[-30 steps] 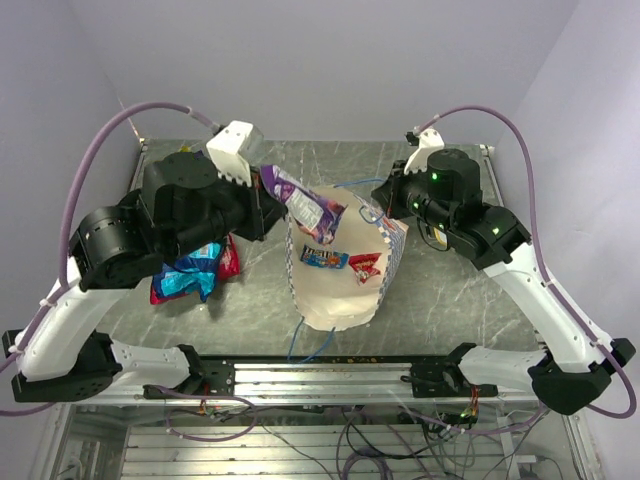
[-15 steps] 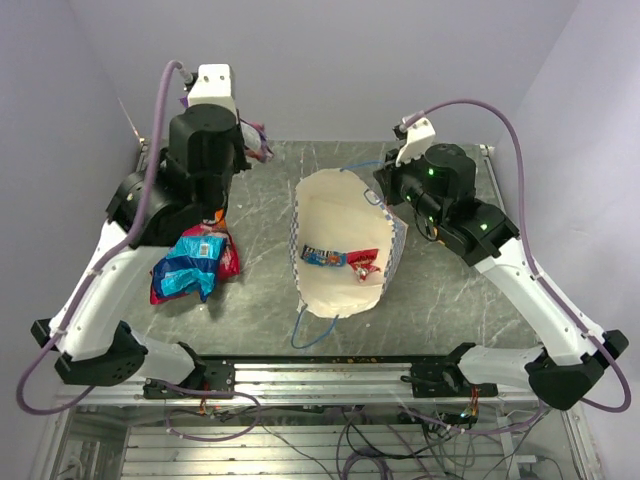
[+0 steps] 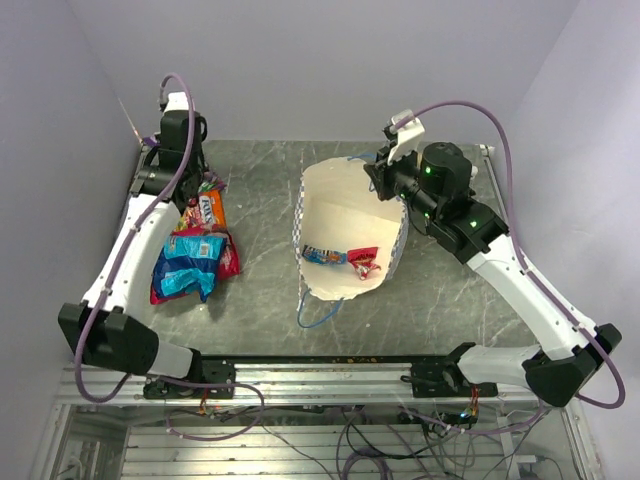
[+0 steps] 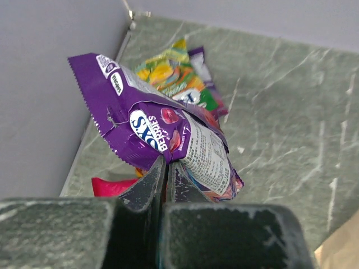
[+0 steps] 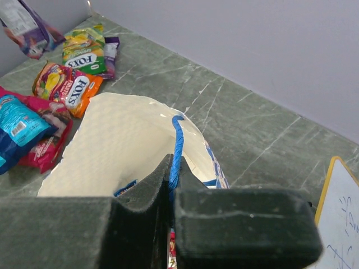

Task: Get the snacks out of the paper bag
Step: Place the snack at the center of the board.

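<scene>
My left gripper [image 4: 167,162] is shut on a purple snack packet [image 4: 162,137] and holds it above the far left corner of the table, over other snacks lying there. In the top view this left gripper [image 3: 200,180] is near the left wall. The paper bag [image 3: 332,200] stands open mid-table, its inside cream. A blue packet [image 3: 324,256] and a red one [image 3: 364,262] lie inside at the bottom. My right gripper [image 5: 171,168] is shut on the bag's blue string handle [image 5: 177,140] at the far rim and holds the bag [image 5: 112,145] up.
On the table at the left lie an orange packet [image 3: 208,210], a blue packet [image 3: 190,262] and a pink-red one [image 3: 230,258]. A yellow-green packet [image 5: 84,56] lies near the back wall. A white board [image 5: 339,218] lies to the right of the bag.
My left arm has swung from over the bag's mouth to the far left corner, carrying the purple packet. The right gripper kept hold of the handle, and the bag now stands more open.
</scene>
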`<action>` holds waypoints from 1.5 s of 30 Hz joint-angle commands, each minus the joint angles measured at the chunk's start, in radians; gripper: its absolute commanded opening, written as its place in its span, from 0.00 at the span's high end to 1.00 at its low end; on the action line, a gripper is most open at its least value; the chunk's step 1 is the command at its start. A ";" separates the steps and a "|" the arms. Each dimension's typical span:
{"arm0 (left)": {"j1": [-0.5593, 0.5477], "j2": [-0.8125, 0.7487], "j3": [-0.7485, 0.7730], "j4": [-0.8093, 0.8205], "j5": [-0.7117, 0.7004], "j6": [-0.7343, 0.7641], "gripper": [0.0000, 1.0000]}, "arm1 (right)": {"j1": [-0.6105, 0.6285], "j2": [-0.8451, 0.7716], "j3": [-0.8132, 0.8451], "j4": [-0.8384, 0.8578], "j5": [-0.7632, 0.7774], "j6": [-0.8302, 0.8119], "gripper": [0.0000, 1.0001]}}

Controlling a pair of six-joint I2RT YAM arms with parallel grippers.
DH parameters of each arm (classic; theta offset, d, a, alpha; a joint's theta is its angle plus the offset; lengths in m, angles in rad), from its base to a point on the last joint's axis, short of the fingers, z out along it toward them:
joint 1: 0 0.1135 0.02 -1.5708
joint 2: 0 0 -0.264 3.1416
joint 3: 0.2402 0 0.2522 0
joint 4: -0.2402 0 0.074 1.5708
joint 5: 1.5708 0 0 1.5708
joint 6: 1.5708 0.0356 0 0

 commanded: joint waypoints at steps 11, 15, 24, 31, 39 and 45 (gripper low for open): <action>0.146 0.173 -0.128 0.253 0.268 0.162 0.93 | -0.059 -0.049 -0.089 0.026 -0.116 -0.022 1.00; 0.151 0.221 -0.118 0.304 0.293 0.158 0.93 | -0.074 -0.053 -0.098 0.030 -0.126 -0.016 1.00; 0.163 0.337 -0.072 0.266 0.274 0.151 0.93 | -0.121 -0.056 -0.090 0.026 -0.138 0.008 1.00; 0.166 0.336 -0.127 0.211 0.169 0.156 0.93 | -0.131 -0.056 -0.091 0.021 -0.148 0.014 1.00; 0.180 0.388 -0.148 0.100 0.057 0.098 0.93 | -0.132 -0.034 -0.083 0.034 -0.189 0.025 1.00; 0.192 0.445 -0.156 0.020 -0.046 0.008 0.93 | -0.131 -0.038 -0.083 0.033 -0.197 0.030 1.00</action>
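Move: The left hand already holds the purple snack; the orange pack it is being taken to lies about 5 cm ahead, 5 cm left and 30 cm below. From that hand the green pack is some 15 cm ahead and 11 cm left, the blue pack about 10 cm back and 5 cm left, both on the board. From the right hand, on the bag's blue handle, the orange pack lies roughly 32 cm left, 12 cm ahead and 35 cm down. Left hand sinks 20 cm towards the orange pack, tipping down, purple snack still pinched; right slightly lowers bag handle. ##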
